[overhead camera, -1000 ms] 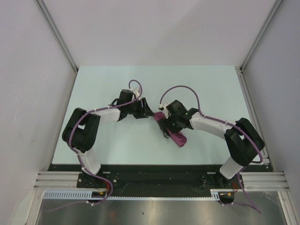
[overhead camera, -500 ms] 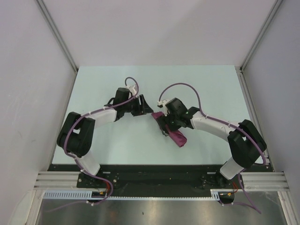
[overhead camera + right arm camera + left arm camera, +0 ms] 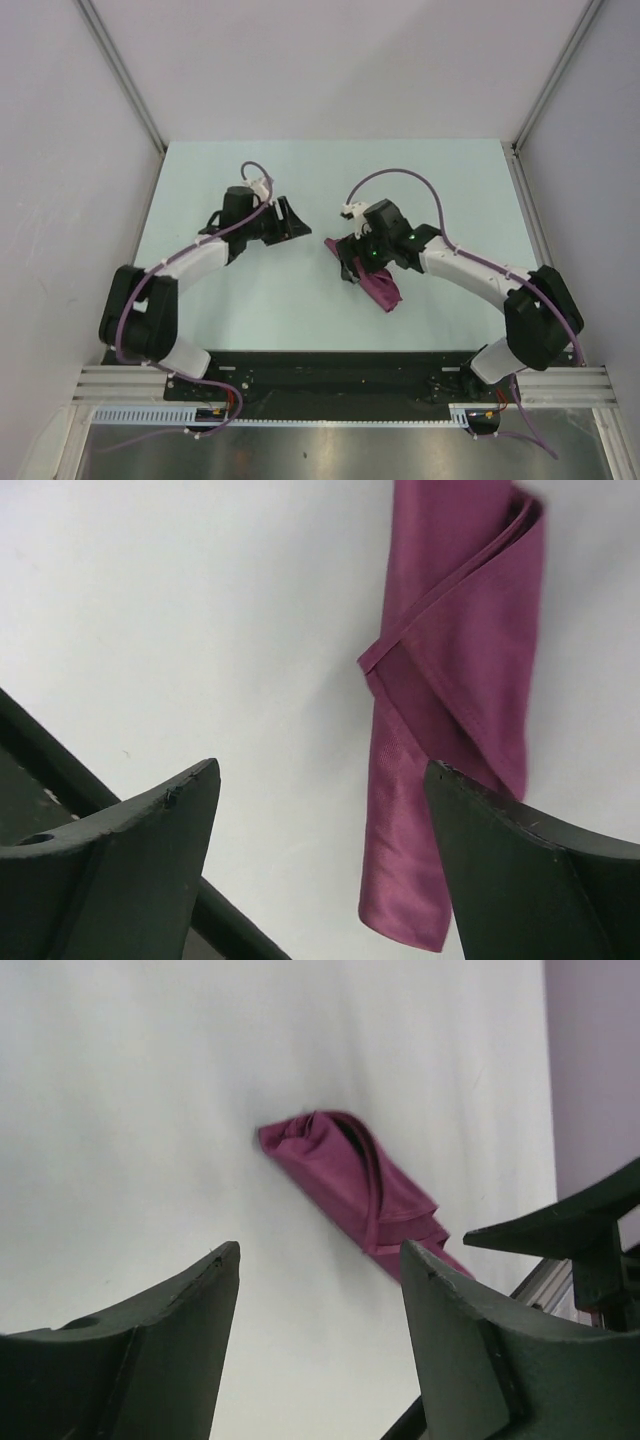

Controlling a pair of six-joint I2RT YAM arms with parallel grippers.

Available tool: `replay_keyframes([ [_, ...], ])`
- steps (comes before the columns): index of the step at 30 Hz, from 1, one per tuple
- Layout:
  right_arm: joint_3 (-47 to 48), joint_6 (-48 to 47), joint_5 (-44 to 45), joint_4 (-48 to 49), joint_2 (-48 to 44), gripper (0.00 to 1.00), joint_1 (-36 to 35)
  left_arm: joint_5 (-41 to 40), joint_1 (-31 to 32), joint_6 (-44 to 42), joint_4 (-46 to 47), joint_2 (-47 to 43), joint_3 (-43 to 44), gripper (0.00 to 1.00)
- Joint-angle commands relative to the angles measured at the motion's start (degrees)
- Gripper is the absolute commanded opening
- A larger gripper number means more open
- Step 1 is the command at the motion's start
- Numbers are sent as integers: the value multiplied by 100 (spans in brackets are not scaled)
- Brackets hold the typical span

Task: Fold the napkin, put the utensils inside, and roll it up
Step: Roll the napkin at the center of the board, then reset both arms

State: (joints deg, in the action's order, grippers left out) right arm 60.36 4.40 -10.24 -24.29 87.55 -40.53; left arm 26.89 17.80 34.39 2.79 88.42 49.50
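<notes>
The napkin point(image 3: 380, 290) lies on the table as a tight maroon roll, slanting from upper left to lower right. In the left wrist view the napkin point(image 3: 350, 1185) rests ahead of my left gripper point(image 3: 320, 1260), which is open, empty and well clear of it. My left gripper point(image 3: 297, 222) sits to the left of the roll in the top view. My right gripper point(image 3: 352, 265) hovers over the roll's upper end, open. In the right wrist view the napkin point(image 3: 455, 680) runs beside the right fingertip of my right gripper point(image 3: 320, 770), untouched. The utensils are hidden.
The pale green table point(image 3: 450, 180) is bounded by white walls with metal posts at the back corners. A black strip and metal rail point(image 3: 330, 380) run along the near edge by the arm bases. A finger of the right arm point(image 3: 560, 1225) shows in the left wrist view.
My left arm has swung back to the left and away from the napkin, its jaws widening. My right gripper has shifted slightly up over the roll.
</notes>
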Motion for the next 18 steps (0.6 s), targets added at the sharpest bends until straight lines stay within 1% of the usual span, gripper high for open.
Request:
replay_keyframes([
  [1, 187, 236, -382, 539, -598, 88, 572, -228, -391, -231, -234, -1054, 25, 71],
  [2, 178, 297, -374, 575, -625, 89, 695, -272, -470, -266, -487, -1177, 16, 73],
  [4, 134, 333, -190, 610, -616, 89, 1010, -281, -733, -336, -595, -1634, -62, 76],
  [6, 47, 368, 108, 645, -634, 89, 1170, -229, -1049, -398, -648, -2177, -246, 80],
  [7, 3, 386, 284, 689, -642, 89, 1379, -246, -1146, -442, -657, -2389, -308, 82],
  [8, -67, 421, 321, 820, -712, 89, 1503, -298, -1252, -581, -691, -2582, -370, 87],
  [9, -216, 569, 356, 899, -782, 89, 1652, -360, -1410, -678, -814, -2985, -457, 90],
  [10, -339, 649, 382, 1005, -853, 89, 1915, -421, -1472, -784, -893, -3163, -484, 93],
  [11, -436, 710, 348, 1249, -1045, 89, 2092, -509, -1507, -985, -998, -3321, -511, 98],
  [12, -542, 850, 321, 1382, -1151, 89, 2207, -684, -1543, -1083, -1165, -3505, -528, 100],
  [14, -876, 939, 312, 1750, -1493, 90, 2522, -791, -1543, -1302, -1280, -3954, -607, 100],
  [16, -1148, 983, 233, 1945, -1687, 90, 2699, -1036, -1543, -1312, -1395, -4279, -669, 100],
  [18, -1245, 931, 294, 2095, -1898, 90, 2814, -1194, -1543, -1321, -1482, -4412, -739, 100],
])
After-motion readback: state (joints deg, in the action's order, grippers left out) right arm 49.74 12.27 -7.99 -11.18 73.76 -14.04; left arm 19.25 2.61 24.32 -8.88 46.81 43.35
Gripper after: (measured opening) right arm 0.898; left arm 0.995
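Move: The rolled napkin lies on the table just under the right hand, its middle about 3 cm to that hand's right, 2 cm ahead and some 7 cm below. From the left hand, its middle is roughly 15 cm to the right, 7 cm back and 8 cm below. Both hands are already clear of the cloth. Both empty hands leave the napkin: left opens, rising 15 cm leftwards; right sweeps 15 cm rightwards and forward. ##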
